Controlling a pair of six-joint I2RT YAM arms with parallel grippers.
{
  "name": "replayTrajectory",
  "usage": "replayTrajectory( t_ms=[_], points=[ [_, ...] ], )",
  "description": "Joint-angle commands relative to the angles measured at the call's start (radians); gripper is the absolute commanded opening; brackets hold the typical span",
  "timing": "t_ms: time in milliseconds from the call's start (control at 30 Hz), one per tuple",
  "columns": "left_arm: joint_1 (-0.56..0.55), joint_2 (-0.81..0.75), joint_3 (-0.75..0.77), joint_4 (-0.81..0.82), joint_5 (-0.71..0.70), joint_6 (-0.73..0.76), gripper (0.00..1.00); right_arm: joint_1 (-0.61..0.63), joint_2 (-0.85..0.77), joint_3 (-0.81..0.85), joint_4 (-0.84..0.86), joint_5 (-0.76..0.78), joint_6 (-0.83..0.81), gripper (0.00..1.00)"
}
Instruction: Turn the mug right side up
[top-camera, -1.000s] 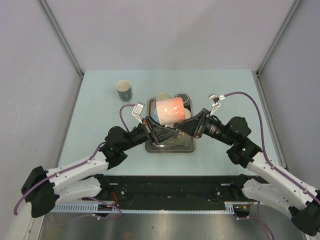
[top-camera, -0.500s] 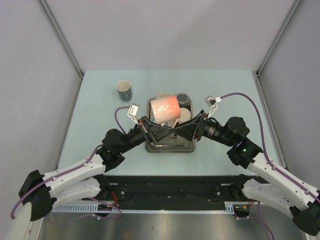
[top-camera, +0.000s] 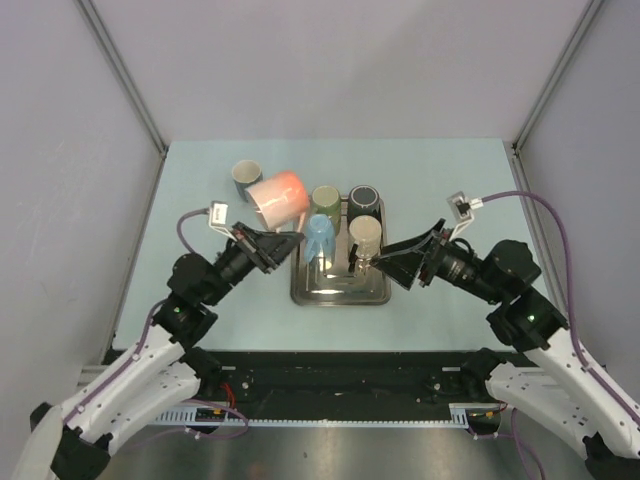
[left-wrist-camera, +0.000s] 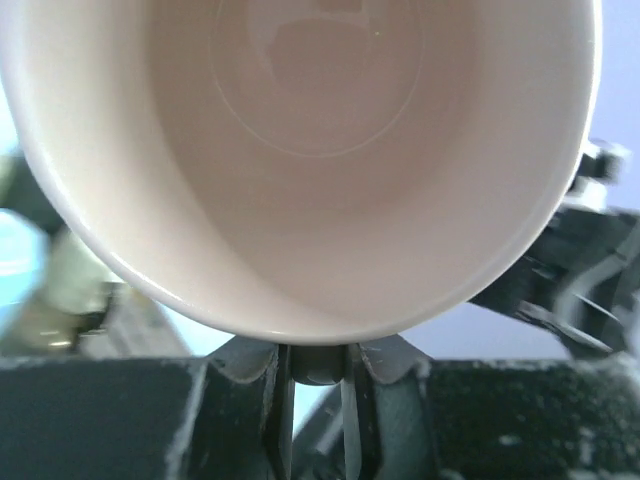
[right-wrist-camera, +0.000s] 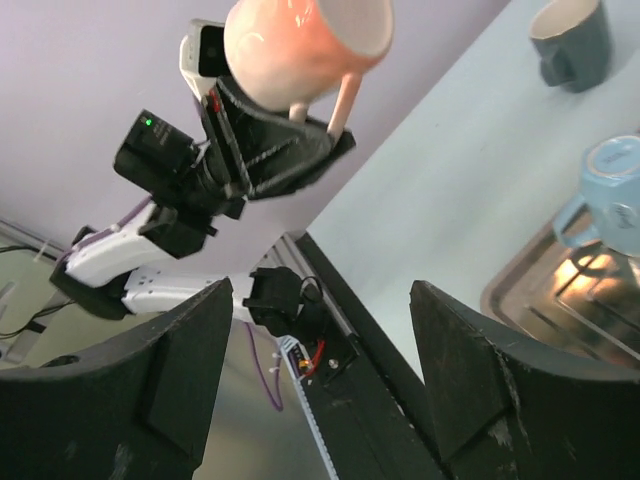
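The orange mug (top-camera: 278, 198) hangs in the air left of the tray, tilted on its side. My left gripper (top-camera: 288, 240) is shut on its handle. In the left wrist view the mug's pale inside (left-wrist-camera: 300, 150) fills the frame, and the handle (left-wrist-camera: 318, 362) sits pinched between the fingers. The right wrist view shows the same mug (right-wrist-camera: 300, 45) from afar, held up by the left gripper (right-wrist-camera: 335, 125). My right gripper (top-camera: 375, 262) stands open over the tray's right side, apart from the mug, and its wide fingers (right-wrist-camera: 180, 370) hold nothing.
A metal tray (top-camera: 340, 296) at the table's middle holds a blue mug (top-camera: 318, 235), a green mug (top-camera: 325, 198), a dark mug (top-camera: 364, 200) and a beige cup (top-camera: 364, 235). Another dark mug (top-camera: 247, 180) stands upright on the table behind the held mug.
Both grippers were at the mug over the tray. The right gripper has let go, opened and drawn back right. The left arm has carried the mug off to the left.
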Motion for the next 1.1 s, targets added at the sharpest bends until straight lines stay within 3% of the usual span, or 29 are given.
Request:
replayTrajectory(
  t_ms=[0, 33, 167, 300, 433, 633, 1067],
  points=[
    [0.164, -0.064, 0.204, -0.36, -0.115, 0.188, 0.0, -0.008, -0.04, 0.086, -0.265, 0.107, -0.104, 0.77],
    [0.182, -0.055, 0.241, -0.52, -0.184, 0.219, 0.0, -0.008, -0.034, 0.093, -0.3, 0.131, -0.114, 0.76],
    [0.236, 0.035, 0.374, -0.707, -0.401, 0.368, 0.0, 0.024, -0.007, 0.102, -0.446, 0.281, -0.155, 0.75],
    [0.297, 0.217, 0.57, -0.92, -0.585, 0.379, 0.0, 0.082, -0.001, 0.111, -0.523, 0.552, -0.177, 0.76],
    [0.42, 0.365, 0.683, -1.033, -0.542, 0.373, 0.0, 0.127, -0.004, 0.122, -0.584, 0.723, -0.161, 0.78],
    [0.651, 0.571, 0.767, -1.076, -0.359, 0.341, 0.0, 0.133, 0.011, 0.122, -0.6, 0.752, -0.186, 0.79],
    [0.747, 1.022, 0.925, -1.025, -0.273, 0.453, 0.0, 0.107, 0.061, 0.119, -0.632, 0.769, -0.218, 0.8]
  ],
)
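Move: The left gripper already holds the pink mug by its handle, high over the table. The free spot for it is about 28 cm ahead, 28 cm left and 28 cm below. The teal mug stands some 10 cm to the right of that spot and 4 cm farther out; the green mug is 27 cm ahead of the left hand and 3 cm right. From the right hand, the free spot lies about 33 cm ahead, 40 cm left and 31 cm below. Keep the left grip on the pink mug's handle and swing it forward and some 25 cm left, away from the tray, then mostly down towards the free table left of the teal mug, rolling and tipping the wrist until the fingers point steeply down. Draw the open right gripper down about 12 cm and to the right, turning it clockwise to face forward and down. ##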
